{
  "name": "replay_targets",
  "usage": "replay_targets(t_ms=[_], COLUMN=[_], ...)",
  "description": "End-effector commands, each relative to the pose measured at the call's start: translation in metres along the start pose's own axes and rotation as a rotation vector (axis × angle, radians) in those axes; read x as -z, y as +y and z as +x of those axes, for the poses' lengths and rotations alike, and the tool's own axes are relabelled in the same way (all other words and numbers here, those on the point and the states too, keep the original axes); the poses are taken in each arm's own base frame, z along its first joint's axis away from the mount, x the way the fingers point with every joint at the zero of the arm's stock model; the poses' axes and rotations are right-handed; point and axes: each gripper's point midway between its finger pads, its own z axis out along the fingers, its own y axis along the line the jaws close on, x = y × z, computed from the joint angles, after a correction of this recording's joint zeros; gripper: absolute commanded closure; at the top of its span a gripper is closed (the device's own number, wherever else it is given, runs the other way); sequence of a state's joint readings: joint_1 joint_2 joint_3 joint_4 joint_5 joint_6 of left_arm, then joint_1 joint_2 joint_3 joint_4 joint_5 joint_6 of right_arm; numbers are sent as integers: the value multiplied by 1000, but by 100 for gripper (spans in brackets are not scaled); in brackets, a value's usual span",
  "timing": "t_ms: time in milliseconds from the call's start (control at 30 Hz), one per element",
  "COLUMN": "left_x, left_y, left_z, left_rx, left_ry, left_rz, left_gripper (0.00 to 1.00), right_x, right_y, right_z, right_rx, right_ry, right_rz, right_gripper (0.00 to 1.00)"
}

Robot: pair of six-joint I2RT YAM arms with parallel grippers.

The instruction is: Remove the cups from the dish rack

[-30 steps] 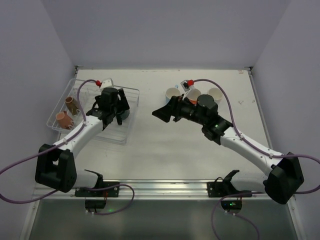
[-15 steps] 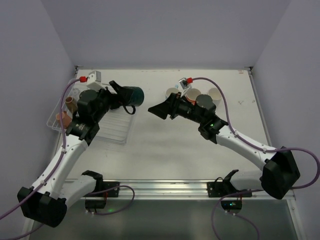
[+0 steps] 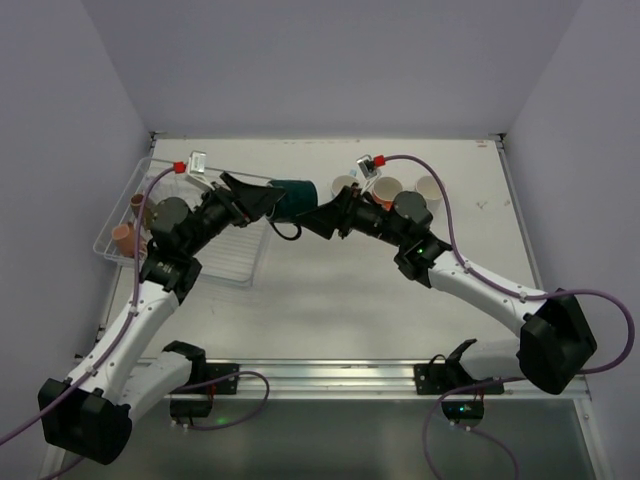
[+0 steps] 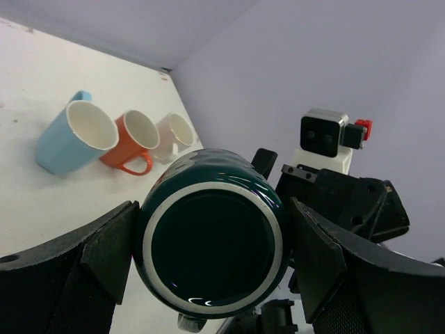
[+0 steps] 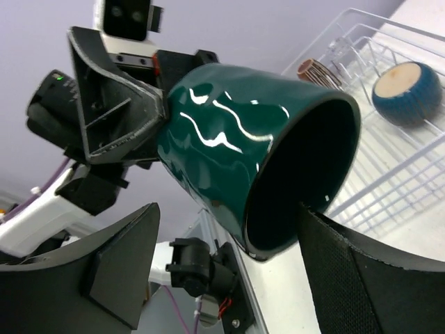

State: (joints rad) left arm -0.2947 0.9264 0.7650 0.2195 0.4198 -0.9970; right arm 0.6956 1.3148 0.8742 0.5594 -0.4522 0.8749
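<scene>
A dark teal mug (image 3: 295,197) is held in the air over the table's middle, with my left gripper (image 3: 270,200) shut on it. In the left wrist view its base (image 4: 212,243) fills the gap between the fingers. My right gripper (image 3: 318,216) faces the mug's mouth and is open, with the rim (image 5: 306,174) low between its spread fingers (image 5: 122,264) and touching neither. The dish rack (image 3: 232,262) lies at the left with a pink cup (image 3: 125,237) and a brown cup (image 3: 140,206) in it. A blue upturned cup (image 5: 407,94) also rests in the rack (image 5: 389,174).
A light blue cup (image 3: 347,185), an orange cup (image 3: 387,188) and a white cup (image 3: 430,190) stand in a row at the back of the table, right behind the right wrist. Walls close in the table on three sides.
The left arm lifted the teal mug out of the rack and swung it right to mid-table. The right gripper shifted slightly left and now meets the mug's mouth.
</scene>
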Motion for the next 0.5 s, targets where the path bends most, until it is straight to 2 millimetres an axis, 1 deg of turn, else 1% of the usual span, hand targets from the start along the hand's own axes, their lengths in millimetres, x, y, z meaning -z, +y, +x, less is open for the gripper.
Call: replay_targets(t_ms=[0,33,100,133,200,233,267,300,333,367,400,433,467], left_x=[12,14,16,16,18,18,18,19,19,20,20,20,20], left_y=[-58,-58,-62,-59,-60,-58,-58,-58,-57,-57,-55,-53,-52], left_z=[-7,-1,3,7,8,11,12,14,15,16,16,16,16], left_rx=[29,50,59,77,79,82,83,82,82,77,76,49,32], left_ry=[11,32,47,55,57,64,67,75,77,79,81,77,75], left_rz=[246,263,300,300,304,302,302,306,305,305,289,276,264], left_gripper=[100,100,100,100,100,100,100,99,93,85,74,52,44], right_x=[5,5,4,5,5,6,7,6,7,8,8,8,8], right_y=[39,48,52,61,64,72,74,74,80,82,81,81,78], right_z=[-11,-14,-12,-13,-12,-14,-14,-13,-13,-14,-13,-12,-12], right_rx=[81,94,83,98,70,72,71,68,66,66,62,56,52], right_ry=[-29,-41,-32,-37,-34,-38,-36,-32,-33,-33,-30,-28,-33], right_rz=[-164,-204,-245,-292,-326,-367,-382,-395,-424,-432,-431,-426,-411], right_gripper=[20,22,25,27,31,34,46,53,58,72,81,87,91])
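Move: The dark green cup is already in the left hand by its base end, its middle some 3 cm to that hand's right and 1 cm ahead; from the right hand it lies about 7 cm left, 1 cm ahead and 2 cm higher, mouth towards that hand. On the table, roughly 25 cm below the right hand, the light blue cup stands about 16 cm ahead and 7 cm right, the orange-red cup 16 cm ahead and 17 cm right. The right hand rises about 4 cm and draws back about as far, turning some 13 degrees counter-clockwise with its left side tipping up, and its wide-open fingers close nearly all the way to pinch the cup's wall at the rim, one finger inside the mouth and one outside. Meanwhile the left hand keeps its grip on the base end and carries the cup back about 3 cm and a little to the right, up slightly, turning about 10 degrees clockwise to present the mouth to the right hand. ##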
